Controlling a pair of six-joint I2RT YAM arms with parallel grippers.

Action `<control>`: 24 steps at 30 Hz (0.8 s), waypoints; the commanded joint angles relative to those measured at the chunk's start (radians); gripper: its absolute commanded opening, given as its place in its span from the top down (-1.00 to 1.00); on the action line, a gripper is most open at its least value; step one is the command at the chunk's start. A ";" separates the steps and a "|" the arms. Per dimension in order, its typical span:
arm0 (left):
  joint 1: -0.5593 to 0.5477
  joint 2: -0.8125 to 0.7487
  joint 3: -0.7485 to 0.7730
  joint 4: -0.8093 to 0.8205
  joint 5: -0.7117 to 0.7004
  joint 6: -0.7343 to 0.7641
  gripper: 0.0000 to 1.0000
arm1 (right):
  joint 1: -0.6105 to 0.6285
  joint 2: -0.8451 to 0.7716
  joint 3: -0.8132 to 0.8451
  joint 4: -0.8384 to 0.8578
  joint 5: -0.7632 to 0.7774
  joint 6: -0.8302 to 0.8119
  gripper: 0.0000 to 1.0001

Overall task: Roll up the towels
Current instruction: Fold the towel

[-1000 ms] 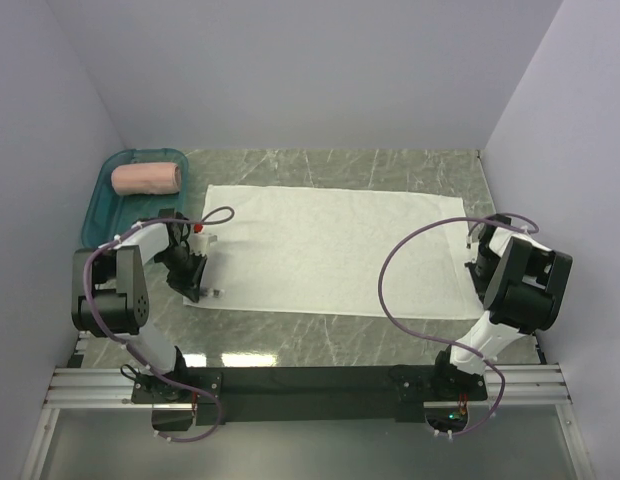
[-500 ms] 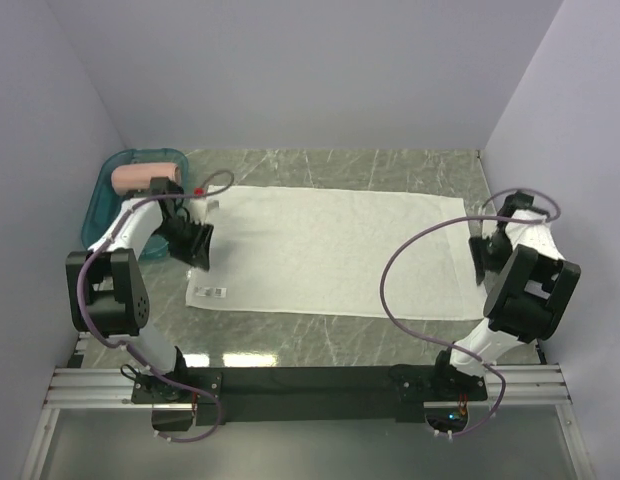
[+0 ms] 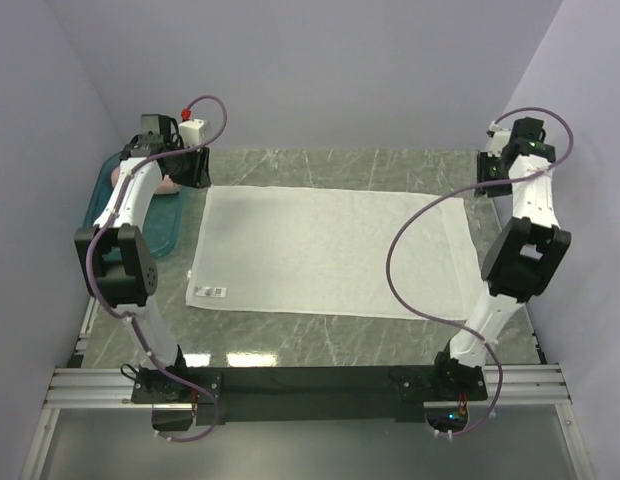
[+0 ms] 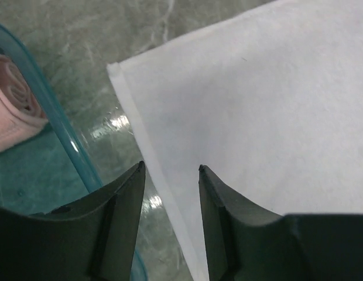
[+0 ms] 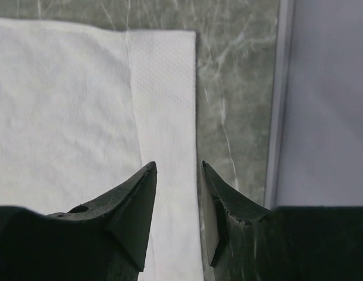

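Observation:
The large white towel (image 3: 330,250) lies flat on the marble table, its small printed label (image 3: 210,292) at the near left corner. My left gripper (image 3: 198,172) hangs open above the towel's far left corner; in the left wrist view its jaws (image 4: 170,168) straddle the towel's left hem (image 4: 134,129) with nothing between them. My right gripper (image 3: 487,172) is open over the far right corner, its jaws (image 5: 178,165) above the right hem (image 5: 164,99), also empty. The salmon-pink towel (image 4: 12,105) lies rolled in the tray, mostly hidden by the left arm in the top view.
The teal plastic tray (image 3: 160,235) stands at the far left, its rim (image 4: 64,140) close beside the white towel's left edge. Lavender walls close in the table; the right wall (image 5: 328,99) rises a short way from the right gripper.
Both arms have swung from the towel's near side to its far corners. Both sets of jaws have opened. The white towel still lies flat.

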 commanded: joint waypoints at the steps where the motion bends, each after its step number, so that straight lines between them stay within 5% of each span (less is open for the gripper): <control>1: -0.011 0.075 0.113 0.099 -0.045 -0.033 0.05 | 0.024 0.099 0.095 0.085 0.050 0.077 0.14; 8: -0.010 0.189 0.241 0.065 -0.051 -0.060 0.03 | 0.036 0.340 0.312 0.062 0.047 0.115 0.14; 17: -0.011 0.194 0.189 0.064 -0.046 -0.060 0.03 | 0.053 0.481 0.347 0.129 0.087 0.129 0.27; 24: -0.011 0.214 0.175 0.052 -0.054 -0.045 0.03 | 0.067 0.533 0.367 0.162 0.141 0.138 0.15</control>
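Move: The towel lies spread flat below both hands. Its far right corner is about 10 cm ahead of the right hand, 1 cm to its right and 17 cm below, with the foot of the right wall about 10 cm farther right. Its far left corner is roughly 12 cm ahead of the left hand, 3 cm to its left and 18 cm below; level with that corner, the pink roll in the tray sits some 18 cm farther left. The right hand dives towards the towel's far right corner, sinking about 14 cm as it reaches some 9 cm forward, tipping slightly further down and turning a little clockwise, its part-open fingers ending low astride the towel's right edge just short of the corner. The left hand, also part-open, eases forward towards the far left corner, stops and hangs well above the towel, having sunk a few centimetres by the end. ##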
